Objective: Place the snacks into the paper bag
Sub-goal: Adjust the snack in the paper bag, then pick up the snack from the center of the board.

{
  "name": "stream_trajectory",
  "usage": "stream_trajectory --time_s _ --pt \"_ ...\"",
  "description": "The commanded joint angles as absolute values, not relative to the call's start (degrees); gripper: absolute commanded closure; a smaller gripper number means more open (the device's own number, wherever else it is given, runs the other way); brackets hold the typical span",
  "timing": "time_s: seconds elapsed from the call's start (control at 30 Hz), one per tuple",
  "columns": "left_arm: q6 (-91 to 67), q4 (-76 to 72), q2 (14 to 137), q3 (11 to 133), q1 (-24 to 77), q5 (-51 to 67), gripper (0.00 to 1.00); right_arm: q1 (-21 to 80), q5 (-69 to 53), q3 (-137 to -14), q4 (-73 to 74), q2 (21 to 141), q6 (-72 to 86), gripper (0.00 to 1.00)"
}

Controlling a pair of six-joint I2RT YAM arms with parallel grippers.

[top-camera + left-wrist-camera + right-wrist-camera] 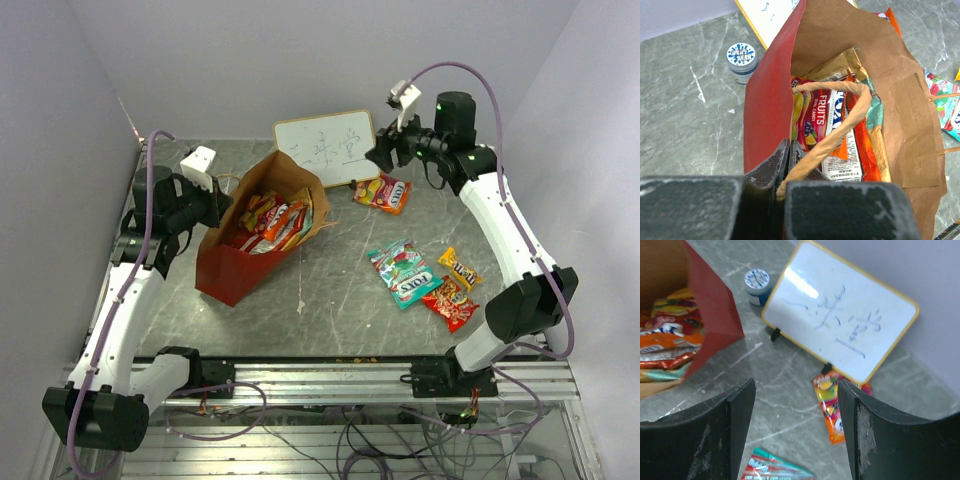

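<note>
The paper bag (228, 272), red outside and brown inside, lies tilted with its mouth open toward the back of the table. Several snacks (270, 220) are inside it, seen close up as fruit-candy packets (815, 117). My left gripper (222, 205) is shut on the bag's red side wall (767, 100) at the rim, next to the twisted handle (840, 130). My right gripper (385, 155) hangs open and empty (796, 390) above the table near an orange packet (832, 410). A teal packet, a yellow packet (460, 266) and a red packet (450, 303) lie on the table to the right.
A small whiteboard (325, 147) with a yellow frame stands at the back, just behind the bag's mouth. A small jar with a blue-and-white lid (741, 61) sits beside it. Grey walls close in the left, back and right sides.
</note>
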State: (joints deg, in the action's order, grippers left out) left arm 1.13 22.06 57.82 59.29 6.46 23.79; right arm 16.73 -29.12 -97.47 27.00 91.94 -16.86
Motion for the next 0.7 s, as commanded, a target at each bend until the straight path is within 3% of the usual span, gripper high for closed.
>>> stream_trajectory --time_s 0.0,0.33,0.67 --pt "1.6 19.9 57.8 59.8 6.2 25.3 0.93 10.5 -32.1 -92.6 22.6 90.4 -11.0 0.33" --pt "1.7 20.0 58.0 59.9 6.2 25.6 0.93 -1.4 -28.1 -83.6 15.9 97.9 -1.0 0.22" --pt "1.7 20.0 58.1 59.9 6.1 25.6 0.93 -2.5 -24.6 -82.3 13.7 110.0 4.1 0.08"
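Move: The orange-red Fox's fruit candy pouch lies on the table about 14 cm ahead of the empty right hand, 4 cm to its right and some 33 cm below. Just beyond the pouch is the whiteboard, about 21 cm ahead and 7 cm left of that hand; the teal Fox's pouch is roughly 9 cm back and 10 cm right, and the paper bag's middle 25 cm left, about level. From the left hand, the fruit pouch is some 25 cm ahead and 37 cm right. Towards the fruit candy pouch on the table, the right hand sinks about 20 cm while swinging away from the paper bag to the right and somewhat forward, then drops almost straight down. Its fingers tip downward and turn clockwise, some 30 degrees each, and spread wider, touching nothing. The left hand stays put, still pinching the paper bag's rim at its handle. ##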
